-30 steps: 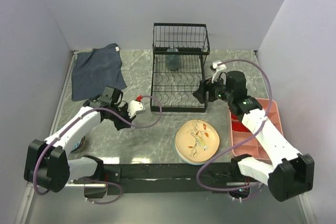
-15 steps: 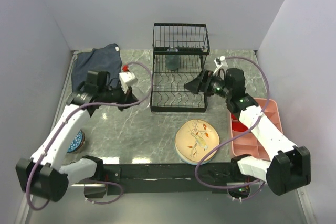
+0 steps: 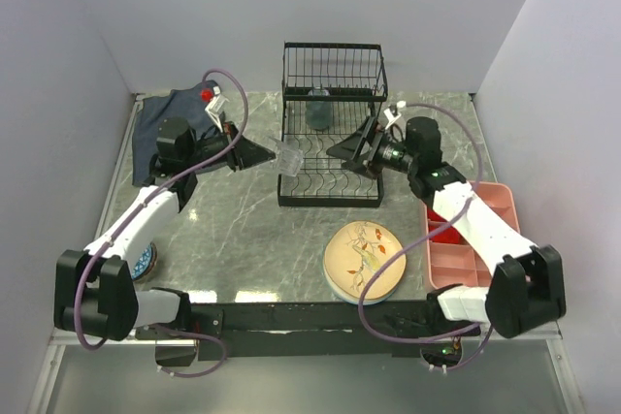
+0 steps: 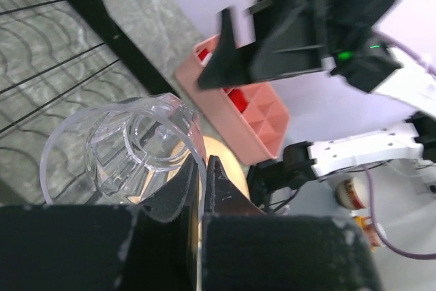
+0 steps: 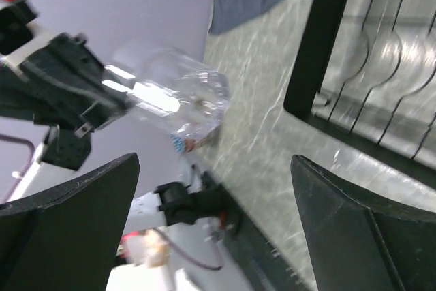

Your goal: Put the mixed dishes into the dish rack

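My left gripper (image 3: 270,153) is shut on the rim of a small clear glass (image 3: 289,157), holding it in the air at the left edge of the black wire dish rack (image 3: 330,181). In the left wrist view one finger sits inside the glass (image 4: 126,151) and one outside. My right gripper (image 3: 351,154) hangs wide open over the rack's base, facing the glass (image 5: 178,97), with nothing between its fingers (image 5: 68,226). A greyish cup (image 3: 318,110) stands at the back of the rack. The peach plate (image 3: 365,257) with the bird drawing lies on the table in front of the rack.
A pink compartmented tray (image 3: 485,230) lies at the right under my right arm. A dark blue cloth (image 3: 170,133) lies at the back left. A blue patterned bowl (image 3: 144,261) shows partly beside my left arm. Walls close in on three sides.
My left arm has risen and swung right, carrying the glass up to the rack's left edge. My right gripper has turned toward it and opened wider.
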Controlling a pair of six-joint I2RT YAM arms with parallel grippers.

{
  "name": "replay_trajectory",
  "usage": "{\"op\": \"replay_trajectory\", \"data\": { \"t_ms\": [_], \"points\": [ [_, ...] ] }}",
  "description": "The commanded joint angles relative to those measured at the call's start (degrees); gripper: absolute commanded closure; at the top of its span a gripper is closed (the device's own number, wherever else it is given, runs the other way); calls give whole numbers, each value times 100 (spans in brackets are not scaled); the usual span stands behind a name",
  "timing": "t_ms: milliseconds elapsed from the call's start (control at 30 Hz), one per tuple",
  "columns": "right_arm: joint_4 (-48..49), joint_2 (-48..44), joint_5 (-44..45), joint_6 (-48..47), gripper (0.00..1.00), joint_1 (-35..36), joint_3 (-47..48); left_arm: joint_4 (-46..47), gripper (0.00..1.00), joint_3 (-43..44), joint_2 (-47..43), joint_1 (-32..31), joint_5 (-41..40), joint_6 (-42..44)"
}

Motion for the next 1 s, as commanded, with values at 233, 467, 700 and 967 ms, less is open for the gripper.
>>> {"op": "replay_trajectory", "data": {
  "t_ms": [233, 467, 700, 967],
  "points": [
    [1418, 1175, -498, 1709, 0, 388, 534, 1875, 99, -60, 336, -14, 277, -1584],
    [1411, 1474, -533, 1876, 0, 731, 1044, 2552, 99, -324, 477, -22, 295, -1953],
    [1112, 1579, -428, 1929, 0, 960, 1045, 2738, 99, -324, 416, -22, 172, -2191],
    [1244, 1641, -436, 2034, 0, 1004, 807, 2782, 99, -193, 424, -5, 163, -2349]
  ]
}}
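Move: From the right hand, the clear glass that the left hand already holds out by its rim end lies about 10 cm to the left, 1 cm ahead and 1 cm above. The dish rack's middle is 9 cm ahead, 1 cm left and 20 cm below, the blue mug 17 cm ahead, 4 cm left and 19 cm below, and the plate stack 17 cm back, 6 cm right and 22 cm below. For the left hand, the glass sits some 4 cm right, level. The right hand, jaws kept wide open, reaches about 9 cm left towards the base end of the glass, dipping some 3 cm, coming up to a little above its starting height and settling nearly level while the wrist swings about 15 degrees counter-clockwise and rolls, bringing the fingers close around the base. The left hand stays almost in place above the rack's left side and keeps its shut grip on the rim end, tilting its fingertips up about 10 degrees to present the glass. ##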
